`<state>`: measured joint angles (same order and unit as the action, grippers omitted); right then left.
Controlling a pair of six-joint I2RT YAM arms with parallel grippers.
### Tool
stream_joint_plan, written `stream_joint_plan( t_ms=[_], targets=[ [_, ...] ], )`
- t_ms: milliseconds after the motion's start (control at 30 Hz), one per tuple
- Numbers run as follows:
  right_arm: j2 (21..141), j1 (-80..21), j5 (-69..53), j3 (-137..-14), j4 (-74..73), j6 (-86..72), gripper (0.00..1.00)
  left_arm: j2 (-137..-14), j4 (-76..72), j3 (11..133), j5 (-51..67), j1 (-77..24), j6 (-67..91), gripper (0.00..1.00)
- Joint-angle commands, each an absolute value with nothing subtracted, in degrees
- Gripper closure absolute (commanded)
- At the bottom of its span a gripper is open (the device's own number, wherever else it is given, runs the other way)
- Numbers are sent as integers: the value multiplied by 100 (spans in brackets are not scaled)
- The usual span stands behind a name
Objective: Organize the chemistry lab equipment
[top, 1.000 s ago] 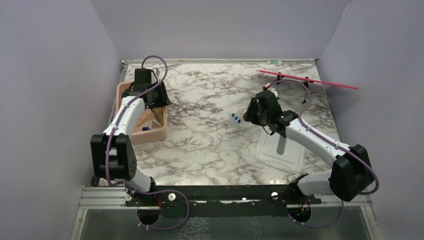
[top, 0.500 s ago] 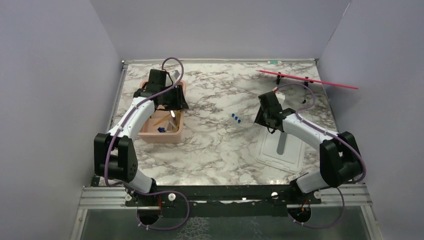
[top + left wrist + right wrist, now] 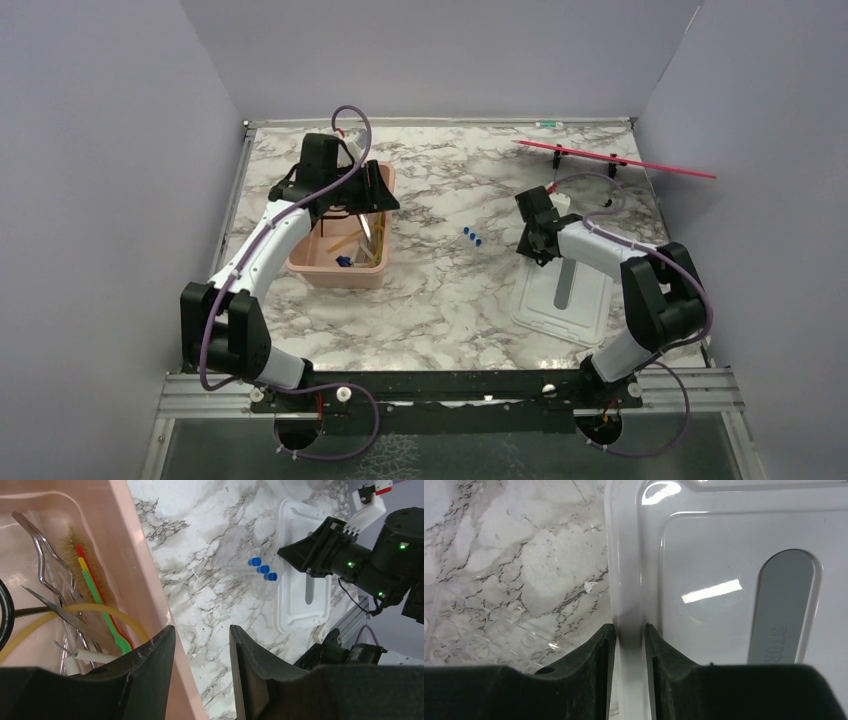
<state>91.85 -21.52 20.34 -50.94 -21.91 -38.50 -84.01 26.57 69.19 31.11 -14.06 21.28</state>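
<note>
Three clear blue-capped tubes (image 3: 472, 237) (image 3: 260, 569) lie on the marble between the arms. The pink tub (image 3: 340, 280) (image 3: 150, 580) holds metal tongs (image 3: 42, 560), amber tubing (image 3: 100, 611), coloured brushes (image 3: 95, 590) and a black ring (image 3: 5, 610). My left gripper (image 3: 375, 200) (image 3: 201, 630) is above the tub's right wall, jaws open. Its inner finger is above the wall and marble shows beside the outer one. My right gripper (image 3: 530, 245) (image 3: 630, 626) is closing on the left rim of the white lid (image 3: 565, 300) (image 3: 704, 570).
A clear plastic rack (image 3: 474, 630) lies flat on the marble just left of the lid. A red rod on a black stand (image 3: 610, 157) crosses the back right corner. Purple walls close in the table on three sides.
The pink tub has slid right, toward the table's middle, with my left gripper now above its wall. My right arm swung to the lid's left edge and its jaws are closing on the rim.
</note>
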Motion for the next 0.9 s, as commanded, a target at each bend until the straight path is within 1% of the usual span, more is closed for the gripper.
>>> stream_joint_plan(
  t_ms=[0,100,200,267,400,467,533,633,700,867],
  targets=[
    [9388,-2118,2075,-5140,-2229,-3819,70,-7913,2426,6987,2868,-1441,2274,52],
    [9439,-2117,2132,-5159,-2228,-3802,79,-7737,2413,6979,2824,-1454,2351,51],
    [9257,-2123,2239,-5106,-2218,-3815,94,-7560,2373,6949,2736,-1523,2454,50],
    [9030,-2118,2336,-5102,-2242,-3822,98,-7459,2290,6908,2627,-1604,2596,50],
    [8525,-2120,2551,-5192,-2481,-3860,99,-7281,1756,6653,2652,-1895,2987,47],
    [8246,-2118,2594,-5220,-2578,-3851,99,-7227,1483,6522,2596,-2116,3177,40],
    [7951,-2118,2573,-5220,-2649,-3850,99,-7216,1233,6415,2503,-2374,3284,31],
    [7540,-2123,2422,-5207,-2757,-3897,100,-7267,978,6324,2344,-2734,3358,24],
    [7283,-2118,2292,-5237,-2842,-3950,99,-7337,790,6269,2330,-2991,3417,21],
    [6616,-2118,1777,-5303,-2854,-3988,99,-7602,-40,5979,2177,-3794,3719,20]
  ],
)
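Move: The right fingers already straddle the lid's left edge: the lid's middle is about 7 cm back and 9 cm right of that hand, roughly level with it. The test tubes lie some 5 cm ahead and 13 cm left of it. From the left hand, the lid is about 41 cm right and 9 cm back, 17 cm lower. The pink box's middle is 10 cm left of the left hand, 5 cm ahead and 12 cm below. The right hand pinches the lid's left edge and lifts about 11 cm; the left hand opens, swinging right. ##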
